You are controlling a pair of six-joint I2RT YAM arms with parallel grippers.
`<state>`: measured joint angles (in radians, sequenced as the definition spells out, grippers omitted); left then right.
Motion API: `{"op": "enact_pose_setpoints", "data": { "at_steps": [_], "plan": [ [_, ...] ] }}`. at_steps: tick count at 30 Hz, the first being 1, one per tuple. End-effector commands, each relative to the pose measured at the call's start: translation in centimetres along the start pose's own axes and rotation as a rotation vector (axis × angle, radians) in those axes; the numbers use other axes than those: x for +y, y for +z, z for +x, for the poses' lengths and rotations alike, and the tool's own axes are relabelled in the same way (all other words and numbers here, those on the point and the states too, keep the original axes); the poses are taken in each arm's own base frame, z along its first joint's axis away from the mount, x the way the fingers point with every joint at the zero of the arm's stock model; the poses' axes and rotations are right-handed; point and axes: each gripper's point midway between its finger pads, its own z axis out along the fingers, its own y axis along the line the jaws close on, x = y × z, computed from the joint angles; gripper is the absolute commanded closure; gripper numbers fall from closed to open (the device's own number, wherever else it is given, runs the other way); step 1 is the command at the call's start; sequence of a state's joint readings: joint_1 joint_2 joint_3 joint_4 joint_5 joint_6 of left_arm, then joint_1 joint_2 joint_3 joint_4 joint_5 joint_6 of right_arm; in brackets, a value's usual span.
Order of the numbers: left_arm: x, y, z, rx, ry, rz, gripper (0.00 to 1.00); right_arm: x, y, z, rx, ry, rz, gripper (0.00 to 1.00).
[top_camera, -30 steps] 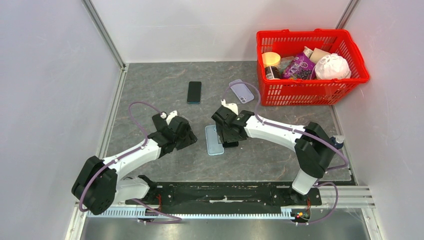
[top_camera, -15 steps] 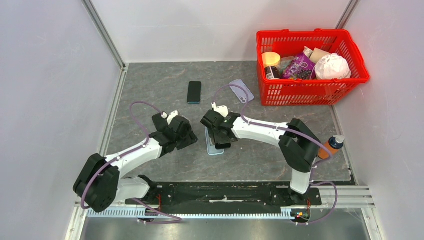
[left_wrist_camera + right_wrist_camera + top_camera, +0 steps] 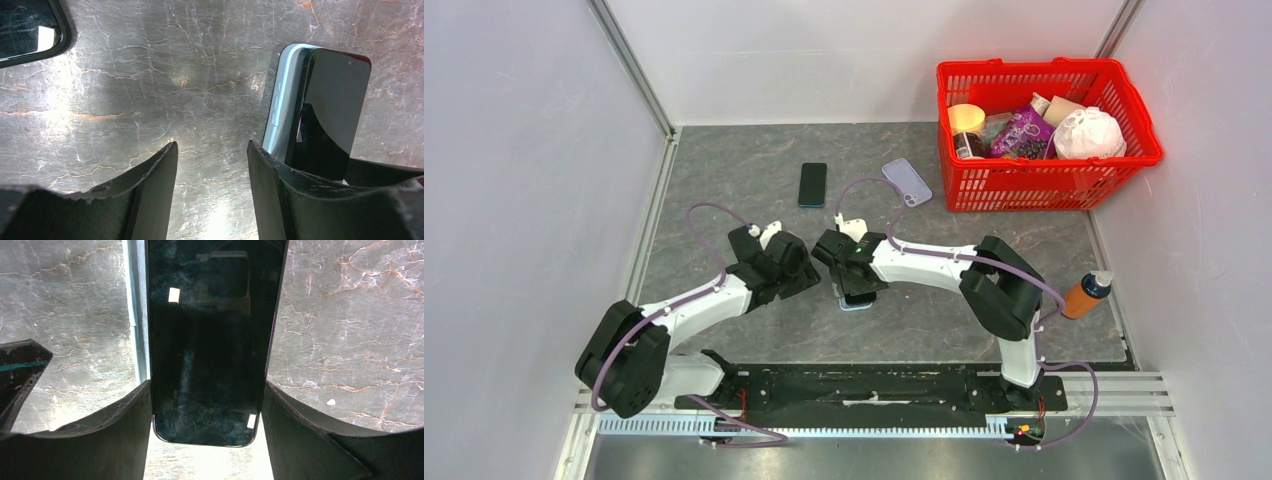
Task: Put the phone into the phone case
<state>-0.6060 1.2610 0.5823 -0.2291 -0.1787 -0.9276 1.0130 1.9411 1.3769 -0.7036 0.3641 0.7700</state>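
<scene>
A black phone (image 3: 212,340) is held across its width by my right gripper (image 3: 206,395), screen up. It lies over a light blue phone case (image 3: 285,105) on the table, shifted so that the case's left wall (image 3: 134,305) still shows beside it. From above, the right gripper (image 3: 852,272) hides most of the case (image 3: 856,303). My left gripper (image 3: 212,150) stands open and empty just left of the case, its right finger (image 3: 280,185) close to the case's side. In the top view the left gripper (image 3: 802,268) almost meets the right one.
A second black phone (image 3: 812,184) and a lilac case (image 3: 907,181) lie farther back. A red basket (image 3: 1124,95) of groceries stands at the back right. An orange bottle (image 3: 1084,295) stands by the right arm. The second phone's corner (image 3: 30,27) shows in the left wrist view.
My right gripper has carried the phone leftward, from beside the case to over it. The left arm has barely moved.
</scene>
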Motion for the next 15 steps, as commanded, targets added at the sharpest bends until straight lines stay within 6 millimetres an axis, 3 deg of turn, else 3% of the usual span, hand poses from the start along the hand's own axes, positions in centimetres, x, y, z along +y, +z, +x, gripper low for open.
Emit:
{"op": "enact_pose_setpoints", "data": {
  "at_steps": [1,9,15],
  "plan": [
    [-1.0,0.4,-0.9,-0.026,-0.022,0.023,0.4,1.1,-1.0,-2.1,-0.07,0.046,-0.024,0.3],
    [-1.0,0.9,-0.6,-0.012,-0.02,0.021,0.41,1.7,-1.7,-2.1,-0.069,0.053,-0.07,0.07],
    [-1.0,0.9,-0.6,-0.011,-0.016,0.021,0.41,1.9,-2.3,-2.2,-0.073,0.058,-0.1,0.03]
  ]
}}
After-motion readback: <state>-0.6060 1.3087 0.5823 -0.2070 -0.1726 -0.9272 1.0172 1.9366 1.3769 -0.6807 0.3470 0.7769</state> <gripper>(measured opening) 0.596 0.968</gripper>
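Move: Between the right fingers the phone is already held near its near end, its middle about 4 cm ahead of that hand. The phone case lies just beneath, its middle some 3 cm ahead, 1 cm left and 1 cm below. The loose black phone is about 31 cm ahead and 13 cm left, the purple one 31 cm ahead and 15 cm right. From the left hand the case lies about 12 cm right, 2 cm ahead and 4 cm below. Opening its fingers to nearly full width, the right hand lets go of the phone over the case, staying at almost the same height and easing only about 1 cm left. Beside the case's left side, the empty left hand sinks roughly 1 cm and then stops, its fingers still parted. ##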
